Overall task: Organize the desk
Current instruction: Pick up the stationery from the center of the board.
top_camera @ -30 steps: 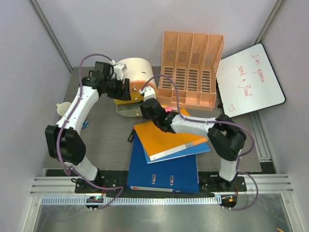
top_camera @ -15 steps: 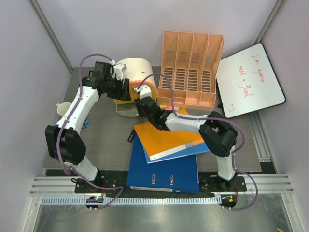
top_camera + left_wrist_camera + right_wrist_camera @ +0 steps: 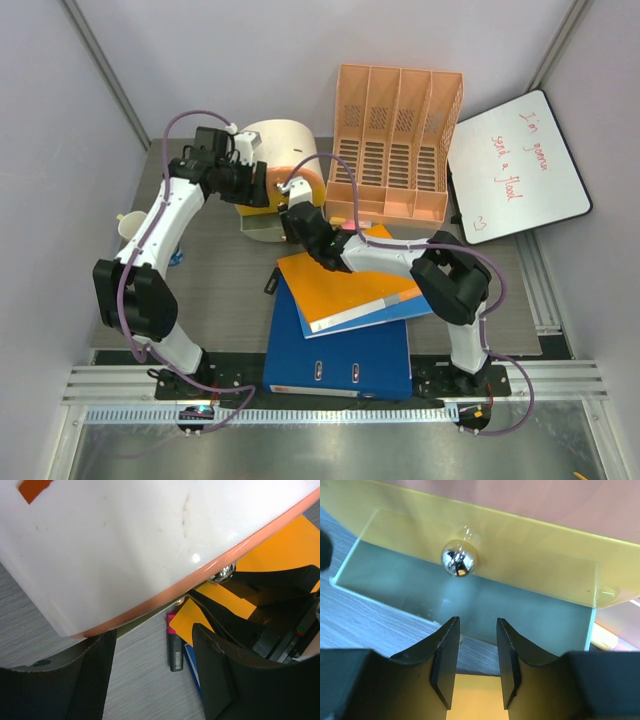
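Note:
On the dark grey desk (image 3: 210, 280) stands a box with a white rounded lid (image 3: 280, 150) and an orange and yellow front. Close in the left wrist view are the white lid (image 3: 125, 545) and its orange rim (image 3: 165, 597). My left gripper (image 3: 258, 188) is open, its fingertips wide apart (image 3: 152, 630) at that rim, with only the desk and things lying on it between them. My right gripper (image 3: 293, 215) points at the open grey-green bottom drawer, just below a chrome knob (image 3: 459, 558). Its jaws (image 3: 476, 622) stand a narrow gap apart and hold nothing.
An orange folder (image 3: 345, 285) lies on a blue binder (image 3: 335, 350) at the front. A pink-and-black highlighter (image 3: 175, 645) lies by the folder's corner. A peach file rack (image 3: 395, 140) and a whiteboard (image 3: 515, 165) stand at the back right. A cup (image 3: 128, 228) sits at the left edge.
My right gripper has slid a little left and toward the box front, and its jaws have narrowed slightly. The left arm has not moved.

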Available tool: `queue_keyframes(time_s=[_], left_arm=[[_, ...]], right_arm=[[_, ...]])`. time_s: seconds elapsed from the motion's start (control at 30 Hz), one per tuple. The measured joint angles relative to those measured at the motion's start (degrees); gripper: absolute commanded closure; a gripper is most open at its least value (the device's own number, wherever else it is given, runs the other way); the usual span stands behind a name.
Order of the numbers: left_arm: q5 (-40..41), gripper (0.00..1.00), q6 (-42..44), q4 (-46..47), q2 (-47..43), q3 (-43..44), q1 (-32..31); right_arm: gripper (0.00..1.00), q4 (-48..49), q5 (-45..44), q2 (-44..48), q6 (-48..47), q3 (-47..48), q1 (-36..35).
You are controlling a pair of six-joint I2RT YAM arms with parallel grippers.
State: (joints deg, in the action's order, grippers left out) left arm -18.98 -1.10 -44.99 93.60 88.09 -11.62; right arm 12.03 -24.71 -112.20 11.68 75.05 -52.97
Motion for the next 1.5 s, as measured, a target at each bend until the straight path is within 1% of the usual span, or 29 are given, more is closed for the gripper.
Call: queue_keyframes(time_s=[0.3,0.57,0.77,0.87,1.0,1.2,1.37,1.5], left_arm=[[0.39,0.37,-0.13,0.31,1.64,3.41,0.76],[0.46,0.37,-0.17,0.68,2.25,3.67,0.87],[0.46,0.38,-0.15,0.68,2.25,3.67,0.87],[0.50,0.38,-0.13,0.68,2.25,3.67,0.90],[0.42,0.38,-0.20,0.63,2.25,3.67,1.33],[-0.24,0.38,-0.42,0.59,2.25,3.67,2.95],[-0.85,0.37,-0.39,0.52,1.66,3.67,4.02],[-2.08,0.37,-0.37,0.22,-1.03,3.74,5.86]], right_arm=[[0.59,0.26,0.00,1.84,0.63,-2.08,-1.62],[0.60,-3.32,0.48,2.03,0.76,-2.82,-2.78],[0.56,-4.48,0.44,2.10,0.28,-2.80,-3.23],[0.56,-7.67,0.46,2.19,-0.98,-1.16,-4.09],[0.56,-14.78,1.44,2.34,-1.18,4.57,-6.91],[0.56,-22.21,8.79,3.10,4.81,10.36,-10.25],[0.57,-26.40,14.73,2.95,11.52,11.13,-10.82],[0.57,-30.29,18.45,0.55,16.57,12.59,-10.84]])
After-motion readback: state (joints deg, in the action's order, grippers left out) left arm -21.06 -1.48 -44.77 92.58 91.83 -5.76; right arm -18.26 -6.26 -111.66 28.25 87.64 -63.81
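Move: The stationery, a black marker with a pink end, lies about 6 cm back, 5 cm left and 10 cm below the right hand. The open bottom drawer's middle is some 6 cm ahead, 3 cm left and 6 cm below; the orange folder's middle is roughly 10 cm back, 15 cm right and 8 cm below. From the left hand the marker lies about 4 cm back, 4 cm right and 18 cm below. Right hand backs about 15 cm from the drawer, drifting left, tipping down some 30 degrees; left hand rises left. ##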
